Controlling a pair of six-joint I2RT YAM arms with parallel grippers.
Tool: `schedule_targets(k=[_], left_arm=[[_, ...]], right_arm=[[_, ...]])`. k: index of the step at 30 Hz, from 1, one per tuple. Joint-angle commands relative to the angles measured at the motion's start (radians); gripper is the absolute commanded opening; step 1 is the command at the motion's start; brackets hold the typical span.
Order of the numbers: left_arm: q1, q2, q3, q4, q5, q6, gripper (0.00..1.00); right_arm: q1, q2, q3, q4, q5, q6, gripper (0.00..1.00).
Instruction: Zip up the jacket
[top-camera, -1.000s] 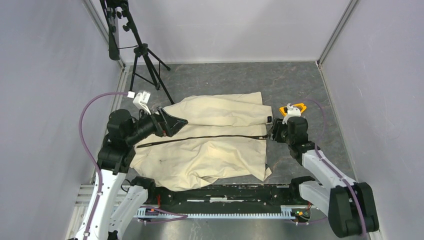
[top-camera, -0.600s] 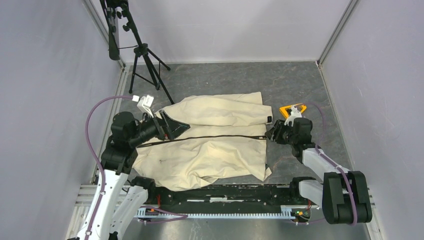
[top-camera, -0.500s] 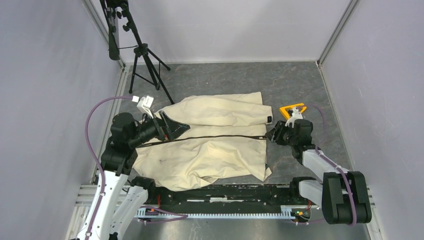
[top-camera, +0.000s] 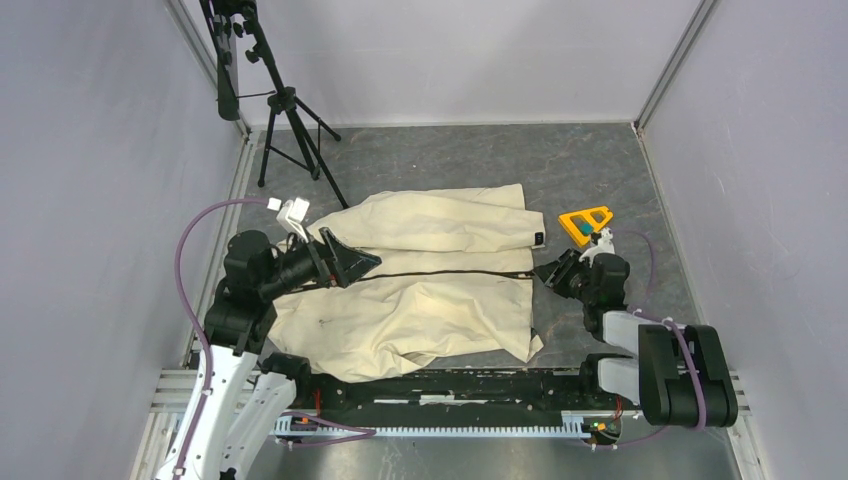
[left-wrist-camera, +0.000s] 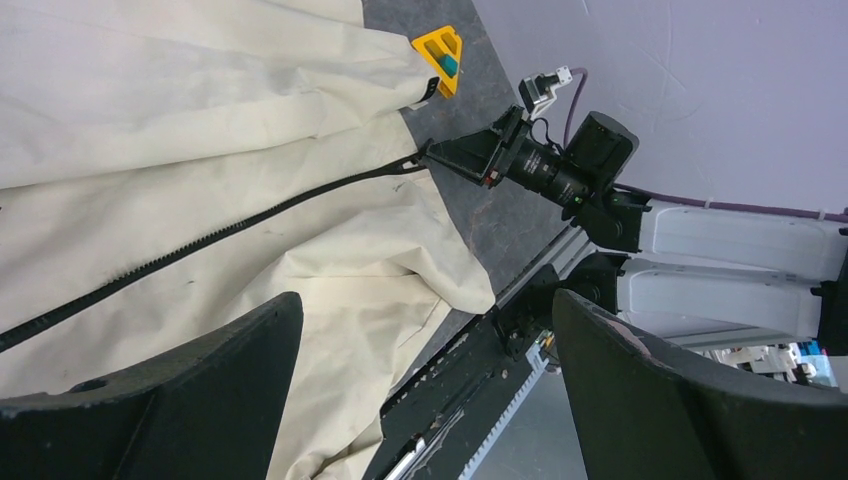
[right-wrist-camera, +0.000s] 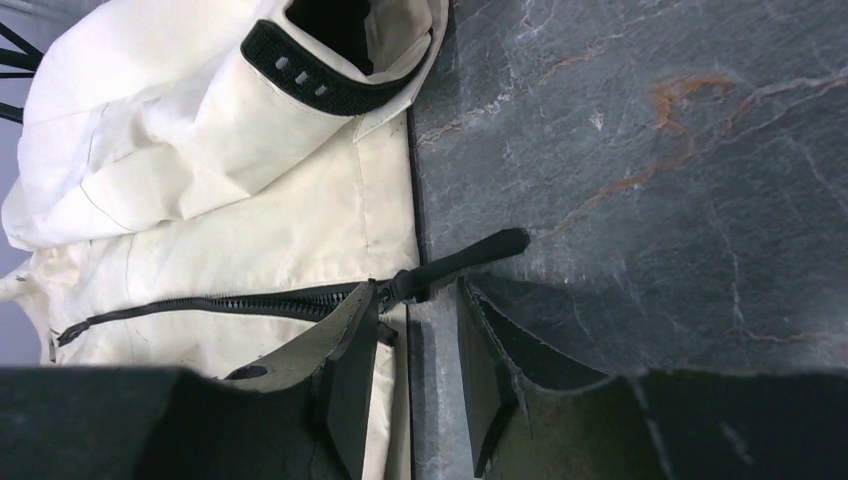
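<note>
The cream jacket (top-camera: 420, 290) lies spread on the dark floor, its black zipper line (top-camera: 420, 273) running left to right across the front. My left gripper (top-camera: 352, 256) hovers wide open over the jacket's left end; in the left wrist view its fingers (left-wrist-camera: 150, 400) frame cloth (left-wrist-camera: 200, 130) and zipper (left-wrist-camera: 200, 240), touching neither. My right gripper (top-camera: 547, 270) sits low at the zipper's right end. In the right wrist view the jaws (right-wrist-camera: 417, 292) stand narrowly apart round the slider. The black pull tab (right-wrist-camera: 465, 255) sticks out past them over the floor. Nothing is pinched.
A yellow block (top-camera: 587, 221) lies on the floor just behind my right wrist. A black tripod (top-camera: 290, 110) stands at the back left. The black base rail (top-camera: 450, 385) runs along the near edge under the jacket's hem. A black cuff strap (right-wrist-camera: 310, 75) shows on the sleeve.
My right arm has folded back and down, uncovering the yellow block, and its jaws have narrowed. The left gripper has barely moved over the jacket, still wide open.
</note>
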Motion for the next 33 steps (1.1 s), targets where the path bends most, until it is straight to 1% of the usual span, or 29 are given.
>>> schedule_targets(k=[1,7,10,12,14,16,18,21,23,26,28,29,33], left_arm=[[-0.003,-0.001,-0.004,0.037,0.038,-0.040,1.00],[-0.004,0.037,-0.012,0.037,0.063,-0.041,1.00],[-0.013,0.086,-0.048,0.079,0.097,-0.078,1.00],[-0.031,0.123,-0.070,0.109,0.098,-0.105,1.00],[-0.062,0.157,-0.084,0.128,0.060,-0.132,1.00],[-0.108,0.193,-0.084,0.132,-0.010,-0.164,1.00],[-0.163,0.237,-0.084,0.136,-0.075,-0.207,1.00],[-0.257,0.283,-0.103,0.192,-0.107,-0.270,1.00],[-0.317,0.280,-0.121,0.223,-0.166,-0.307,1.00],[-0.403,0.245,-0.141,0.226,-0.304,-0.375,1.00],[-0.451,0.238,-0.147,0.238,-0.373,-0.412,1.00],[-0.467,0.251,-0.136,0.242,-0.380,-0.416,1.00],[-0.494,0.328,-0.035,0.207,-0.347,-0.377,1.00]], right_arm=[[-0.005,0.073,-0.023,0.166,-0.023,0.049,0.40],[-0.003,0.146,-0.001,0.221,-0.085,0.026,0.40],[-0.002,0.172,-0.020,0.283,-0.135,0.027,0.40],[-0.002,0.173,-0.040,0.307,-0.126,0.030,0.40],[-0.002,0.176,-0.048,0.328,-0.123,0.029,0.40],[0.000,0.181,-0.050,0.361,-0.142,0.028,0.40],[0.004,0.188,-0.057,0.412,-0.167,0.032,0.36],[0.024,0.189,-0.062,0.463,-0.178,0.040,0.32],[0.031,0.180,-0.053,0.453,-0.178,0.030,0.29],[0.031,0.157,-0.048,0.433,-0.167,0.024,0.23],[0.031,0.156,-0.046,0.427,-0.165,0.033,0.22],[0.057,0.159,-0.042,0.428,-0.174,0.040,0.21],[0.058,0.173,-0.040,0.458,-0.206,0.064,0.16]])
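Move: The zipper's black pull tab is practically at the right fingertips, its middle about 1 cm ahead, 1 cm to the right and 1 cm below them. From the same hand, the slider is some 2 cm left and level fore and aft, the sleeve cuff about 8 cm straight ahead, and the yellow dispenser roughly 11 cm ahead and 11 cm right. From the raised left hand, the tab lies about 36 cm right, 9 cm ahead and 25 cm down. The right hand works leftward about 4 cm along the zip from the hem edge, first nearly level and then rising some 2 cm, its fingertips lifting and swinging counter-clockwise by roughly 10 degrees each while the half-open fingers narrow onto the base of the pull tab beside the slider. Meanwhile the left hand, wide open and touching nothing, sinks about 9 cm over the jacket and goes some 8 cm to the right towards the slider end, easing back slightly and tipping its fingers about 25 degrees further down. ##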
